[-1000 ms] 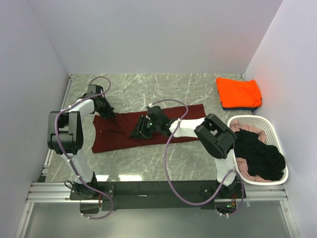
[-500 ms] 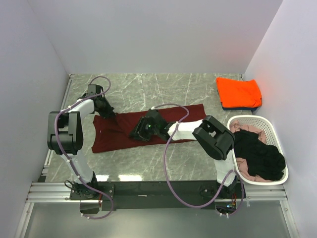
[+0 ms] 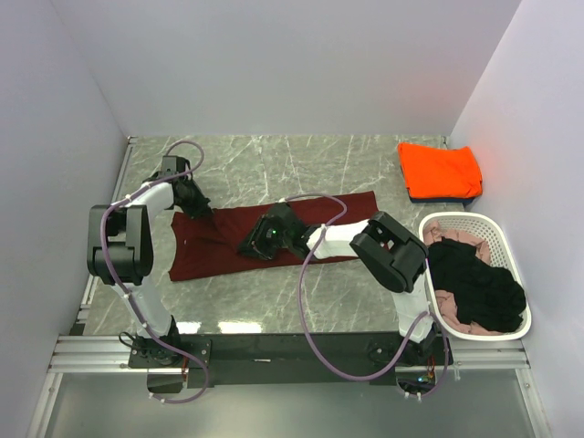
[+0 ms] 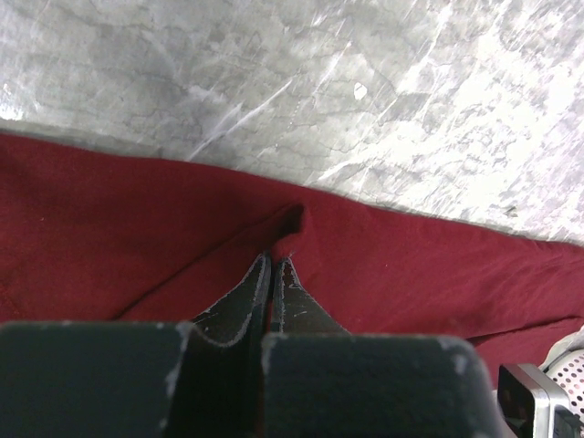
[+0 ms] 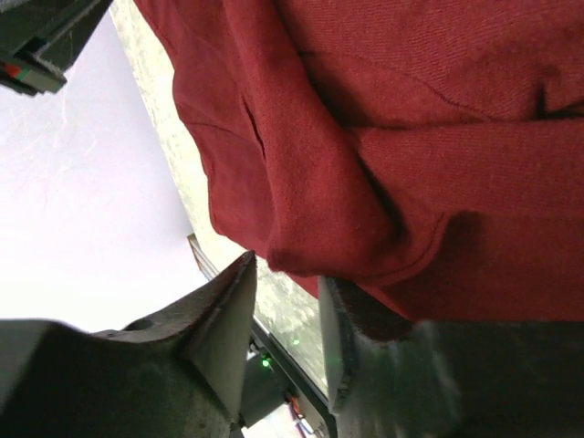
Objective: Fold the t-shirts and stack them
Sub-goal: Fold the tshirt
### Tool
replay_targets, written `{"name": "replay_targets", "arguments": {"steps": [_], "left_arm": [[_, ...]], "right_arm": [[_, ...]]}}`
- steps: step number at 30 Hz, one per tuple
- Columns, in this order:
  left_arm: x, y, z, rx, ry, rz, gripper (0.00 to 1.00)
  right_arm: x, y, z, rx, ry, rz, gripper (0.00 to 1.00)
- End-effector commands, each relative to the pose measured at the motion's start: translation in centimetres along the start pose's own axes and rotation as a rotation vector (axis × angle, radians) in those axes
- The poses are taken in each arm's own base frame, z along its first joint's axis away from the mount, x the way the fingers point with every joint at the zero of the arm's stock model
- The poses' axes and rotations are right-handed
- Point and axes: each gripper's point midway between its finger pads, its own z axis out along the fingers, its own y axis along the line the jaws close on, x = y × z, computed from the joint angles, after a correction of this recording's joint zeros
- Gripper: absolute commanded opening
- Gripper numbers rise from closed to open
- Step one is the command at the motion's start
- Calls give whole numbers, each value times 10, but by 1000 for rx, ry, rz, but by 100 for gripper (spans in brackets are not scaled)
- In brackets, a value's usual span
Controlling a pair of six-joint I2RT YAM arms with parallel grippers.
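A dark maroon t-shirt (image 3: 214, 254) lies spread across the middle of the marble table. My left gripper (image 3: 203, 213) is shut on a pinched-up ridge of its far left edge, and in the left wrist view the fingertips (image 4: 274, 262) meet on the maroon cloth (image 4: 411, 255). My right gripper (image 3: 252, 246) sits low at the shirt's near edge. In the right wrist view its jaws (image 5: 287, 269) stand apart. A rolled fold of the maroon cloth (image 5: 411, 137) hangs at their tips and drapes over the right finger (image 5: 333, 310).
A folded bright orange t-shirt (image 3: 440, 169) lies at the back right on a dark blue one (image 3: 422, 195). A white perforated basket (image 3: 470, 217) at the right edge holds a black t-shirt (image 3: 476, 287) and pale pink cloth (image 3: 447, 301). Grey walls enclose the table.
My right gripper has slid a little to the left along the shirt's near edge and its jaws have narrowed slightly. The left arm has not moved.
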Motion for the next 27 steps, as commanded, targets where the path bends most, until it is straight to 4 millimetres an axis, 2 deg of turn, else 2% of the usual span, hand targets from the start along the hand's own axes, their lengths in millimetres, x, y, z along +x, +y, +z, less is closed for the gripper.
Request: {"name": "replay_targets", "arguments": {"steps": [1,2,5,6,8,13,17,27], "left_arm": [[-17,-20,-19,38,-57,16,1],[-20,-22,-20,41,-63,18,1],[-23,-25,-21,44,-64,14,1],[-24,-26,-20,43,-63,13,1],[-28,-28,-20,43,-69,12,1],[-36,-34,-23,49,-85,10,1],[-42,-39,-23,56,-94,2,1],[-45,-39,-24,51,-107,-25,1]], "right_arm": [[-1,19,5,-56,-7,9,38],[-1,20,5,-59,-8,9,37],[-3,23,3,-60,-11,7,24],[-6,25,2,-62,-17,3,16],[-11,26,0,-63,-24,-2,9],[-27,25,-4,-72,-37,-3,2],[-45,28,-8,-84,-46,-14,0],[-65,31,-11,-102,-22,-43,0]]}}
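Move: The raised fold of the t-shirt already lies between the right hand's open fingers, within about 1 cm of its hand point. From that hand, the shirt edge that the left fingers still pinch is some 10 cm ahead and 9 cm left; the shirt's near-left corner is roughly 7 cm back, 19 cm left and 3 cm lower. From the left hand, the fold is some 10 cm back, 9 cm right and about level. The right hand pinches the raised fold, then pulls forward about 5 cm; the left raises its edge forward. ##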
